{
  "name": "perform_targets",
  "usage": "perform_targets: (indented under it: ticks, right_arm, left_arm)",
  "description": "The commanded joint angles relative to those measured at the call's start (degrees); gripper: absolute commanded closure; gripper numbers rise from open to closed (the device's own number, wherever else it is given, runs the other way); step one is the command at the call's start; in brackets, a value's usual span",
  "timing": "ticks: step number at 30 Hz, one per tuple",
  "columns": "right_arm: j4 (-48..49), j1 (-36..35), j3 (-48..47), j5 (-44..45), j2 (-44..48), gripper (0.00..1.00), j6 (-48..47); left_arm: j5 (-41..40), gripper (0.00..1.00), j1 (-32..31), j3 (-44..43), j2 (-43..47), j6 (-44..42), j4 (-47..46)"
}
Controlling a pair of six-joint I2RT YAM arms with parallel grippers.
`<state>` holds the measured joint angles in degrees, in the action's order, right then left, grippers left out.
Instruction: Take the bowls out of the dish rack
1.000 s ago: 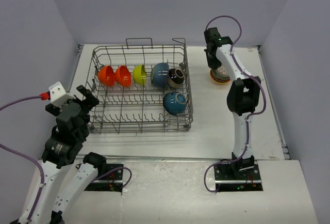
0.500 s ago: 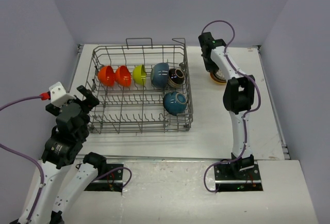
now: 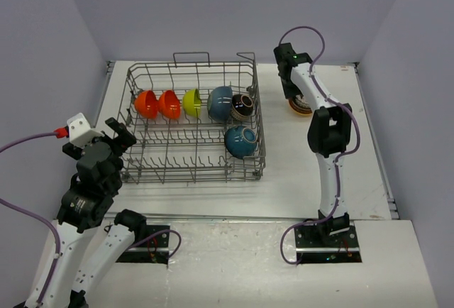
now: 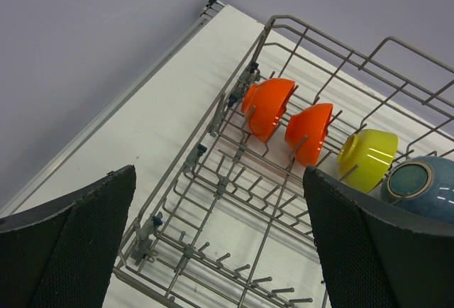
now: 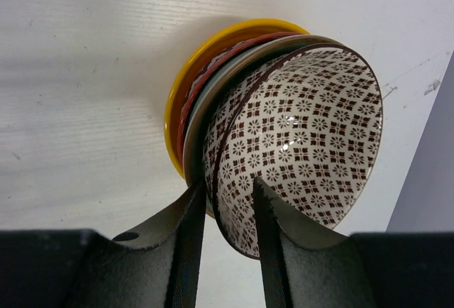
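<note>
The grey wire dish rack holds two orange-red bowls, a lime bowl, a dark blue bowl, a black bowl with cream inside, and another dark blue bowl one row nearer. My right gripper is part open astride the rim of a patterned bowl, one finger inside and one outside. That bowl rests on a stack of bowls right of the rack. My left gripper is open and empty above the rack's near left corner.
The stack stands on the white table near the back wall. Purple walls close in both sides. The rack's handle loop rises at the back. The right arm's elbow hangs over the table right of the rack.
My right arm shifted slightly, and its gripper opened partway at the patterned bowl's rim. The left arm has not moved.
</note>
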<state>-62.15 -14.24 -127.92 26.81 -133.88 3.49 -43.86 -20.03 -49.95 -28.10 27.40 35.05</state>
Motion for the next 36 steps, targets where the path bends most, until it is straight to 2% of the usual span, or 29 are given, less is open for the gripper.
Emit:
perform_targets:
  ticks: [1, 7, 13, 14, 16, 23, 31, 36]
  right_arm:
    - [-0.69, -0.09, 0.56, -1.32, 6.43, 0.66, 1.52]
    - [0.97, 0.18, 4.42, -4.57, 9.87, 0.71, 2.84]
    - [1.24, 0.44, 5.66, -4.49, 8.64, 0.73, 3.19]
    - [1.15, 0.44, 6.01, -4.31, 8.55, 0.79, 3.37]
    - [1.33, 0.53, 6.36, -4.66, 8.55, 0.84, 3.37]
    - [2.03, 0.79, 6.98, -5.89, 7.85, 0.92, 3.37]
    - [1.6, 0.79, 6.19, -5.8, 9.25, 0.89, 3.55]
    - [1.33, 0.79, 5.66, -6.5, 15.82, 0.86, 5.3]
  left_arm:
    - [-0.44, 0.0, -0.36, -0.06, 0.15, -0.94, -1.83]
    - [-0.53, 0.0, -0.36, -0.06, 0.15, -0.85, -1.74]
    - [-0.53, 0.0, -0.36, -0.06, 0.24, -0.85, -1.65]
    - [-0.53, 0.0, -0.36, -0.06, 0.24, -0.77, -1.56]
    - [-0.53, 0.0, -0.36, -0.06, 0.24, -0.77, -1.65]
    - [-0.62, 0.0, -0.36, -0.06, 0.32, -0.77, -1.56]
    - [-0.53, 0.0, -0.36, -0.14, 0.06, -0.68, -1.56]
    - [-0.09, 0.0, -0.36, -0.32, -0.55, -0.5, -1.39]
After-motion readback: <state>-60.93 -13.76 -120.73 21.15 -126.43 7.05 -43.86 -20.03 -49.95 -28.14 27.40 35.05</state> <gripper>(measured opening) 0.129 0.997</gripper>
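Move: The patterned white bowl, already set in on top of the stack with its near-left rim between the parted fingertips, has its middle about 4 cm ahead of the right hand, 4 cm to its right and 3 cm below. In the rack, the black bowl stands about 20 cm left and 2 cm back, the teal bowl some 20 cm left and 16 cm back. From the idle left hand the patterned bowl lies about 55 cm right, 32 cm ahead and 22 cm lower. The right hand draws its already parted fingers off the near-left rim of the patterned bowl, rising about 3 cm while backing some 2 cm towards the base and rolling slightly, left side up. It then sinks again by about 1.5 cm beside that rim as the fingers close from a third open to nearly shut, and ends lifting slightly with the closed tips right by the near rim. ##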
